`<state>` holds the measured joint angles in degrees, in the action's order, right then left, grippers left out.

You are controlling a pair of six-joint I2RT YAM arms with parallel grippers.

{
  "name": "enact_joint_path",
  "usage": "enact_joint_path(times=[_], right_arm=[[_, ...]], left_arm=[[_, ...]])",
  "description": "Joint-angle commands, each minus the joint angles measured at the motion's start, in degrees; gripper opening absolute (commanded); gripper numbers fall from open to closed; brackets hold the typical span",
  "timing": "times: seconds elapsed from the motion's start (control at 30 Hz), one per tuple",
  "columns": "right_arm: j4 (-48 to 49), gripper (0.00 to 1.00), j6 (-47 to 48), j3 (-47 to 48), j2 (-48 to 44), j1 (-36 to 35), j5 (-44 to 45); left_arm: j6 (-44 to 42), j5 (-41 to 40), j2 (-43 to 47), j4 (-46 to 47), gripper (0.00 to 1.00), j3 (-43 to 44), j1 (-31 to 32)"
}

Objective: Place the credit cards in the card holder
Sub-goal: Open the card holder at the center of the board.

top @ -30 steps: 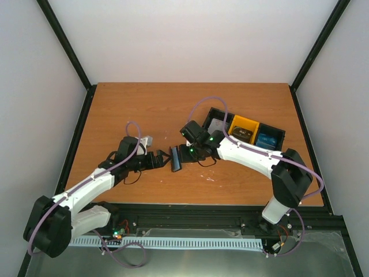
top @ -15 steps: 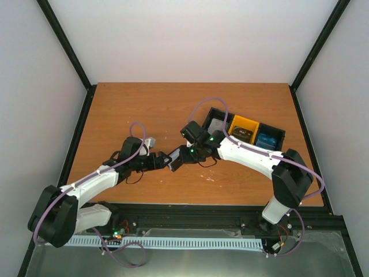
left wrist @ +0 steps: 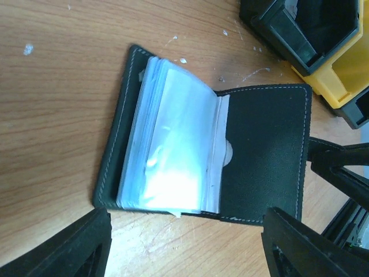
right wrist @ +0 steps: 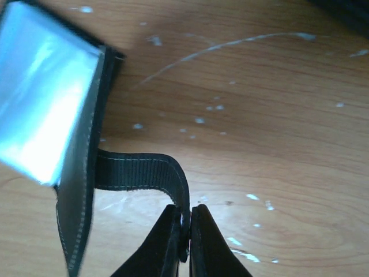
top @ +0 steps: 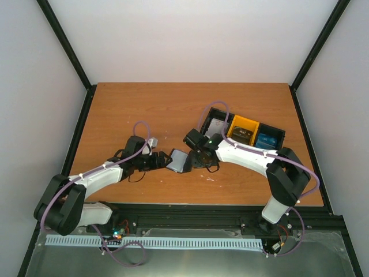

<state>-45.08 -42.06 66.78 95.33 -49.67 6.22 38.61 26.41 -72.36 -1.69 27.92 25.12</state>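
Observation:
The black card holder (top: 180, 161) lies open on the table between my two grippers, its clear plastic sleeves (left wrist: 173, 144) facing up. My left gripper (top: 163, 161) stands just left of it; in the left wrist view the gripper (left wrist: 190, 251) is open, a finger on each side and the holder's near edge between their tips. My right gripper (right wrist: 185, 231) is shut on the holder's clasp tab (right wrist: 138, 171), which curves away from the cover (right wrist: 75, 202). A blue credit card (top: 266, 139) sits in the tray's right compartment and a grey-white one (top: 216, 126) in its left.
The black-and-yellow three-compartment tray (top: 241, 122) stands at the back right, close behind my right arm; its yellow corner (left wrist: 340, 75) shows in the left wrist view. Small white flecks (right wrist: 219, 107) mark the wooden table.
The card holder, earlier a narrow dark shape on edge, now lies spread open with its sleeves showing. My left arm has moved down a little and its jaws have narrowed somewhat.

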Motion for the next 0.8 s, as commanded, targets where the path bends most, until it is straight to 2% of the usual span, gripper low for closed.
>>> enact_joint_path(times=[0.0, 0.13, 0.27, 0.33, 0.5, 0.6, 0.77], right_arm=[[-3.5, 0.03, -1.7, -0.2, 1.9, 0.7, 8.9], [-5.1, 0.04, -1.9, -0.1, 3.6, 1.6, 11.8], [-7.6, 0.09, -2.1, 2.8, 5.6, 1.9, 14.7], [-9.1, 0.15, -2.0, 5.4, 5.5, 1.9, 15.4], [-11.1, 0.38, -2.2, 10.5, 2.2, 1.9, 14.3], [-10.6, 0.39, -2.0, 12.4, 0.3, 1.8, 11.1], [-2.1, 0.35, 0.2, 10.5, -0.6, 1.9, -0.9]], left_arm=[[-0.9, 0.8, -1.4, 2.4, 0.71, 2.6, -0.3], [-0.5, 3.0, -2.8, 3.7, 0.68, 2.4, -0.3], [-0.6, 5.1, -4.5, 5.1, 0.62, 2.7, -0.3], [-0.9, 5.7, -5.2, 5.0, 0.57, 3.1, -0.3], [-1.3, 6.9, -6.2, 5.2, 0.47, 4.1, -0.3], [-1.5, 7.1, -6.6, 5.3, 0.42, 4.5, -0.3], [-1.6, 9.4, -7.9, 7.1, 0.36, 4.9, -0.3]])
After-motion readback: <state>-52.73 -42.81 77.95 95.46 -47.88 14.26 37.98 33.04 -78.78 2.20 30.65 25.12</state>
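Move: The right hand still pinches the strap of the half-open card holder, whose middle lies about 6 cm to its left, roughly level fore and aft and 2 cm below. The card tray's middle stands some 22 cm to this hand's right and 12 cm farther out. From the open left hand, the holder's middle is about 5 cm to the right, neither ahead nor back, and 3 cm below. Right hand draws strap about 5 cm right and down, releases, rises 8 cm; left fingers narrow, easing right. ##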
